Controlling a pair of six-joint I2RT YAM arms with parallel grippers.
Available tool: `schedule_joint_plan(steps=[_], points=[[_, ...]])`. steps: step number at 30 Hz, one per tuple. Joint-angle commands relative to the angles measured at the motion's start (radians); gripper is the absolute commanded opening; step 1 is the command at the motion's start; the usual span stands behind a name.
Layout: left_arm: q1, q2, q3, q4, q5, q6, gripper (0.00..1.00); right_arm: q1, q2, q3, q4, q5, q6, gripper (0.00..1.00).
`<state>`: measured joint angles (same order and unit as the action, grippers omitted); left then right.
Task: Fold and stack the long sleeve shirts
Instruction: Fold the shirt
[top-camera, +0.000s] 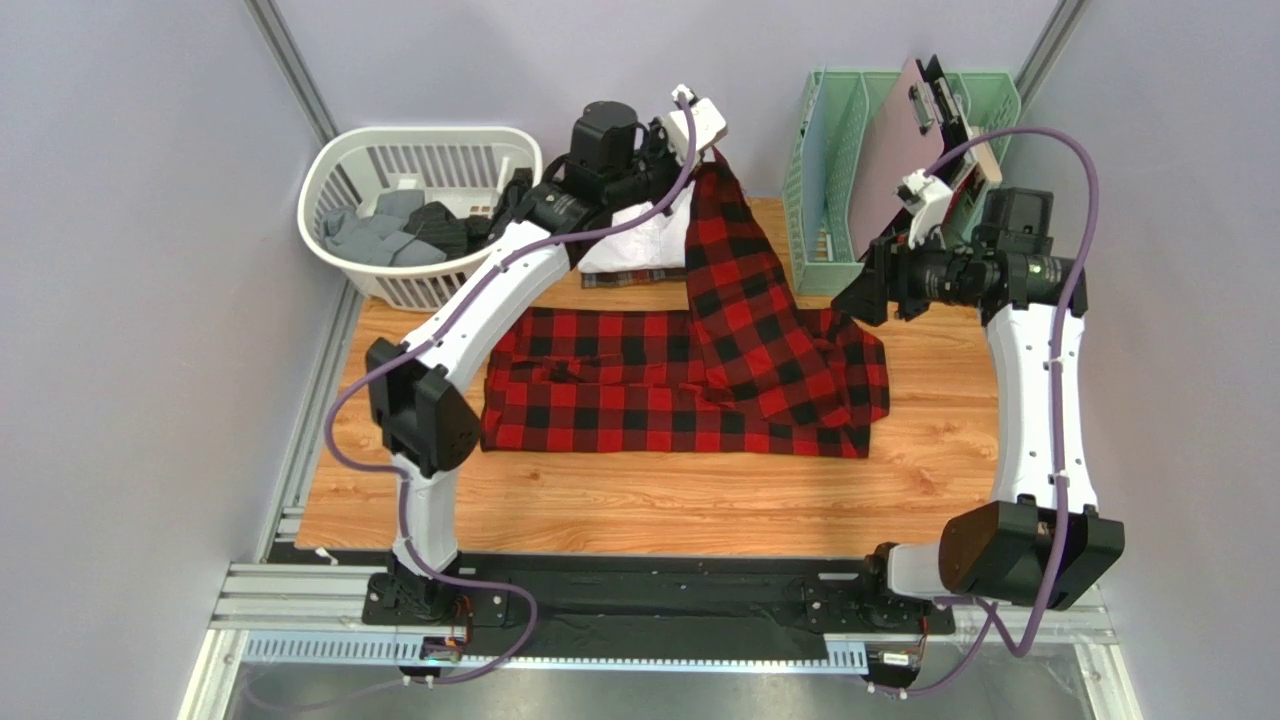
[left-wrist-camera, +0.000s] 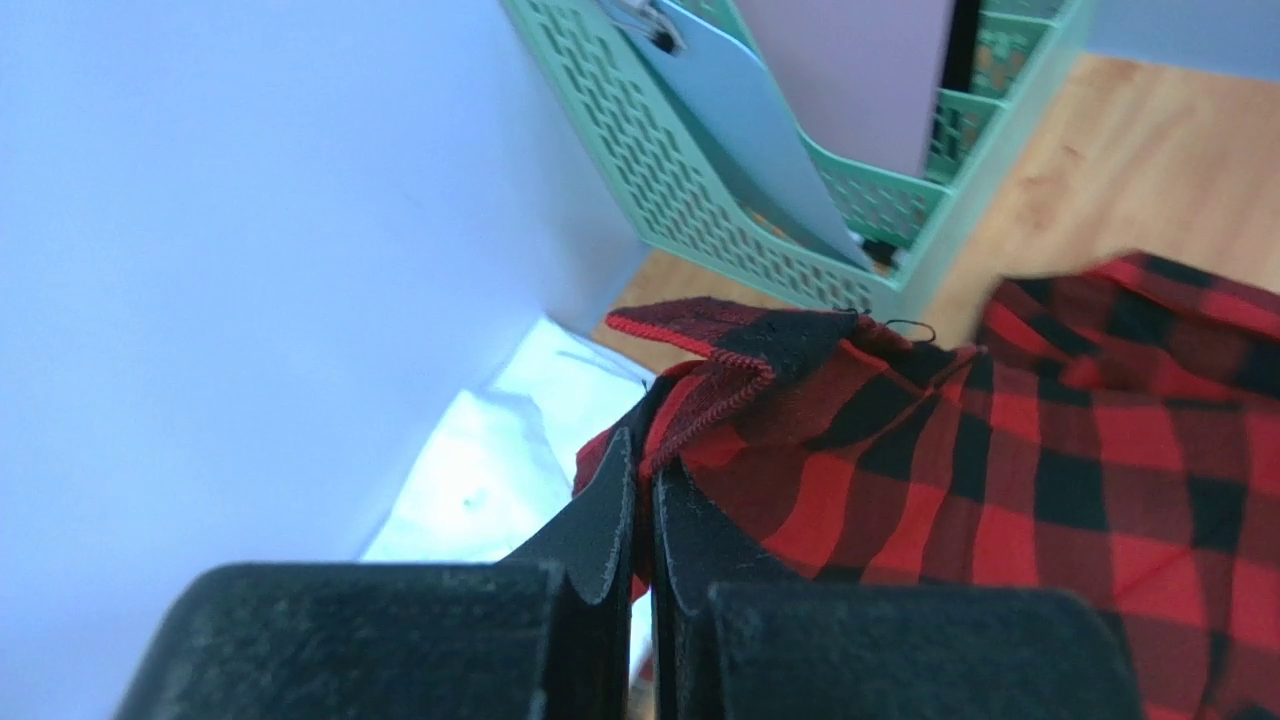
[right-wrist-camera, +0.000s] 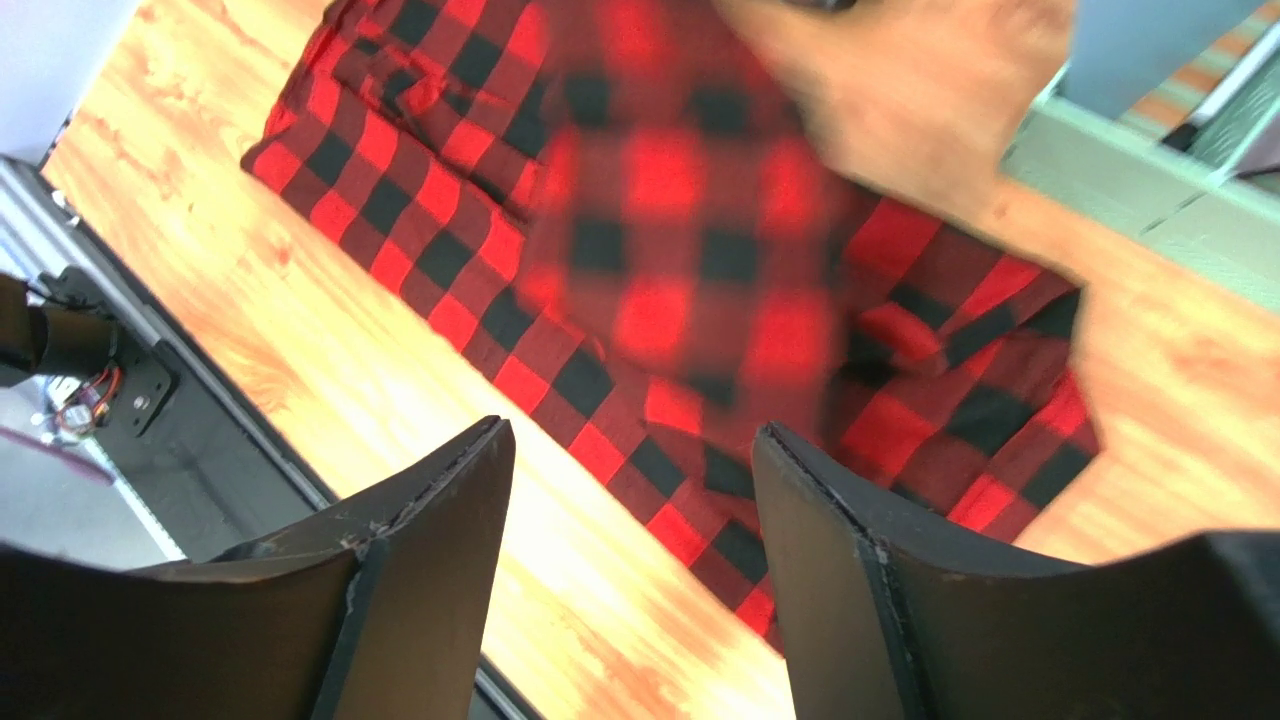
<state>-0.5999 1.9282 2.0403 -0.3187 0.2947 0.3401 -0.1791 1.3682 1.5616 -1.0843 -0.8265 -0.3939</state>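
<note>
The red-and-black checked flannel shirt lies spread on the wooden table. One part of it rises in a peak to my left gripper at the back. In the left wrist view that gripper is shut on the shirt's stitched edge. A folded white shirt lies beneath it, also seen as the white cloth. My right gripper hovers above the flannel's right end. Its fingers stand open with nothing between them, over the shirt.
A white laundry basket at the back left holds grey and dark cloth. A green file rack with a clipboard stands at the back right, close to the right arm. Bare wood runs along the front.
</note>
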Motion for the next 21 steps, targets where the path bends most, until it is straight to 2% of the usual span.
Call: schedule_joint_plan(steps=[1, 5, 8, 9, 12, 14, 17, 19, 21], points=[[0.017, 0.121, 0.179, 0.093, -0.091, 0.014, 0.00, 0.004, -0.061, -0.112, -0.006, -0.011, -0.003, 0.63], [0.037, 0.178, 0.244, 0.193, -0.059, 0.017, 0.00, 0.003, -0.084, -0.227, 0.010, -0.034, 0.006, 0.61], [0.037, 0.181, 0.229, 0.213, 0.018, 0.022, 0.00, 0.006, -0.092, -0.307, 0.035, -0.049, 0.010, 0.59], [0.037, 0.157, 0.210, 0.202, 0.088, 0.023, 0.00, 0.004, -0.092, -0.327, 0.044, -0.059, 0.010, 0.58], [0.037, 0.047, 0.045, 0.195, 0.231, 0.045, 0.00, 0.007, -0.083, -0.394, 0.058, -0.059, 0.013, 0.55], [0.037, -0.032, -0.142, 0.198, 0.283, 0.080, 0.00, 0.009, -0.078, -0.449, 0.069, -0.045, 0.013, 0.53], [0.048, -0.191, -0.389, 0.143, 0.371, 0.230, 0.00, 0.009, -0.072, -0.515, 0.099, 0.010, 0.010, 0.49], [0.064, -0.294, -0.538, 0.103, 0.478, 0.285, 0.00, 0.009, -0.051, -0.540, 0.127, 0.064, 0.013, 0.45], [0.089, -0.351, -0.600, -0.029, 0.556, 0.400, 0.00, 0.010, -0.009, -0.558, 0.150, 0.110, 0.021, 0.42]])
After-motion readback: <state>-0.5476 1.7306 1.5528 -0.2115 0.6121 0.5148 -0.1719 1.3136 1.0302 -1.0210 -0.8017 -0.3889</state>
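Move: The left hand, still pinching the lifted end of the red-black shirt, has the middle of the folded shirt body about 16 cm back, straight below by some 34 cm. The stacked white shirt is about 4 cm ahead of this hand and 5 cm left, 32 cm down; the green organizer about 8 cm ahead and 28 cm right, 24 cm down. The empty, open right hand has the shirt's right end roughly 4 cm back, 3 cm right and 27 cm below. Forward first, the left hand swings the held cloth end some 6 cm farther out at level height, then reverses and comes back about 13 cm while sinking 9, towards the shirt body, turning some 20 degrees clockwise with its pinch kept shut. Meanwhile the right hand drops about 15 cm and draws back 7 towards the shirt's right end, tipping its fingers down and closing them partway on nothing. ##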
